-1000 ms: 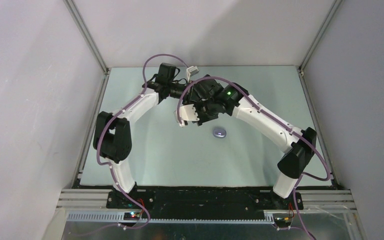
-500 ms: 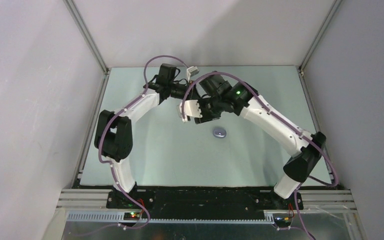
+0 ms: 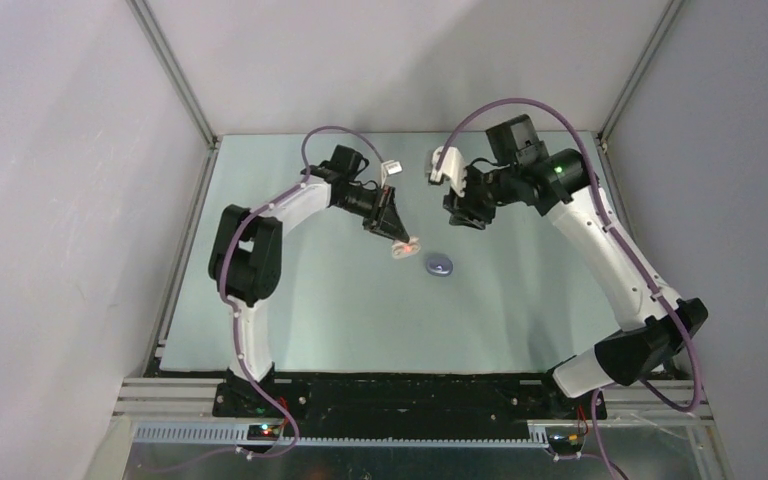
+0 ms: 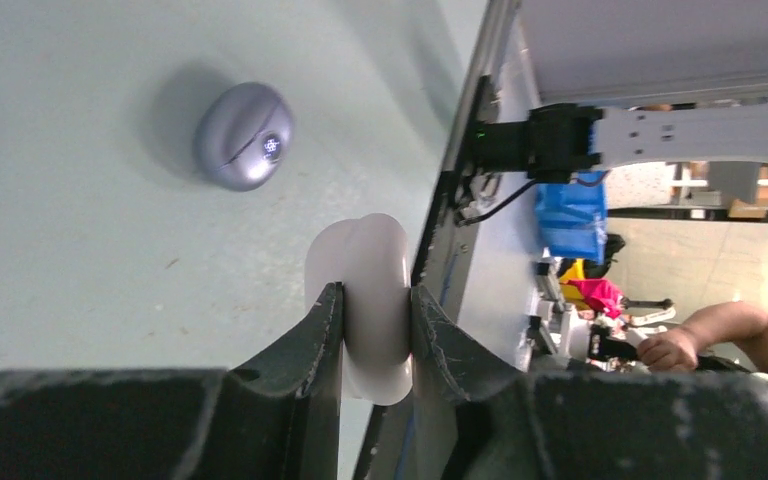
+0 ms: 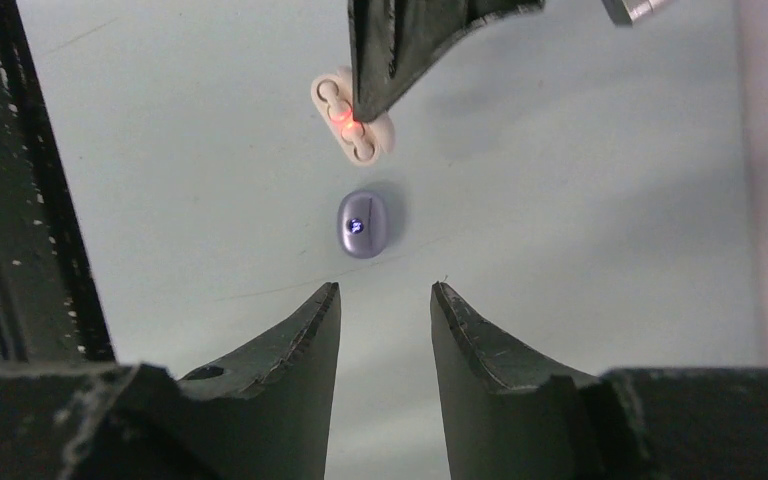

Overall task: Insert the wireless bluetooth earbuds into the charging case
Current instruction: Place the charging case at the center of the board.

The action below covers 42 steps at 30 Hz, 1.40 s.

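My left gripper (image 3: pixel 400 243) is shut on a white charging case (image 4: pixel 365 262), which stands on edge between its fingers (image 4: pixel 310 340). In the right wrist view this case (image 5: pixel 353 130) lies open with a red light glowing in it, under the left gripper's fingers (image 5: pixel 400 50). A closed purple charging case (image 3: pixel 441 265) rests on the table just right of it, a small light on its lid (image 4: pixel 243 135). My right gripper (image 3: pixel 460 212) hangs open and empty behind the purple case (image 5: pixel 362 224). No loose earbuds show, and I cannot tell whether any sit in the white case.
The pale green table (image 3: pixel 340 310) is walled by grey panels with metal frame posts (image 3: pixel 175 90) at the far corners. Both arm bases stand on the black rail (image 3: pixel 400 395) at the near edge.
The two grippers were together over the white case. The right gripper has let go, opened and drawn back to the far right; the left has carried the case nearer, beside the purple case.
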### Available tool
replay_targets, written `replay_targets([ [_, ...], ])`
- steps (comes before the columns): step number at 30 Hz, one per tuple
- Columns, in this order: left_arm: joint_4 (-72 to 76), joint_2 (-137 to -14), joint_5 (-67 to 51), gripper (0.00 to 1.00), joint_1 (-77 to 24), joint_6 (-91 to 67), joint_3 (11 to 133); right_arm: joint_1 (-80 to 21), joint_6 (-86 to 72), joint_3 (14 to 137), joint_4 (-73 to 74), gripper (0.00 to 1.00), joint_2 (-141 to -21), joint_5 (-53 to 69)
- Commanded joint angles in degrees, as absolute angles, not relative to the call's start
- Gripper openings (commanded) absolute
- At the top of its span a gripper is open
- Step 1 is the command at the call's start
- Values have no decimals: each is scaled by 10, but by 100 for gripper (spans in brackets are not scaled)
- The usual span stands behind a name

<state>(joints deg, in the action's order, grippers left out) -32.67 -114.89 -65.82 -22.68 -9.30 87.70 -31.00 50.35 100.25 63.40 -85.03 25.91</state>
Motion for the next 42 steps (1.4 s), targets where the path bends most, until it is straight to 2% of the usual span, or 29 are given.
replay_targets([
  [1, -451, -1180, -591, 0, -225, 79, 922, -260, 429, 988, 650, 43, -850, 333],
  [7, -498, -1223, -528, 0, -225, 178, 970, -215, 389, 973, 632, 43, -868, 358],
  [15, -514, -1277, -494, 0, -224, 217, 1012, -203, 385, 970, 630, 43, -880, 347],
  [27, -559, -1327, -538, 0, -210, 302, 1081, -199, 376, 971, 622, 42, -896, 336],
  [30, -574, -1327, -537, 5, -204, 342, 1093, -199, 376, 973, 622, 42, -900, 335],
  [34, -549, -1296, -499, 28, -204, 359, 1058, -200, 377, 971, 619, 42, -902, 329],
  [36, -458, -1268, -466, 50, -202, 315, 1016, -199, 378, 972, 618, 42, -903, 329],
  [37, -438, -1258, -459, 70, -202, 302, 1003, -199, 378, 971, 618, 42, -904, 328],
  [39, -399, -1232, -447, 96, -201, 285, 978, -199, 379, 973, 617, 42, -905, 326],
  [42, -319, -1183, -400, 99, -198, 251, 943, -198, 380, 975, 617, 42, -905, 322],
])
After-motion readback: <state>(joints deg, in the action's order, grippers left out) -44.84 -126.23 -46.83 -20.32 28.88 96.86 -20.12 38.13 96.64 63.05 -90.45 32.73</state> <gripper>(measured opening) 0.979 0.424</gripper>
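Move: The left hand still grips the charging case with the earbuds in it; the spot of table it is being brought to lies about 4 cm ahead, 4 cm to its left and 13 cm below. The purple case rests on the table some 2 cm ahead, 7 cm to the left hand's right and 13 cm down. From the empty right hand, the spot is about 8 cm ahead, 13 cm left and 27 cm below. The left hand lowers the gripped charging case about 10 cm onto the board and then lets go, its fingers spreading wide and the hand just starting to rise. On the way it works some 5 cm forward and 5 cm left, fingers tipping more steeply down. The empty right hand sinks about 5 cm, shifting some 3 cm right and forward while its wrist turns roughly 25 degrees. ##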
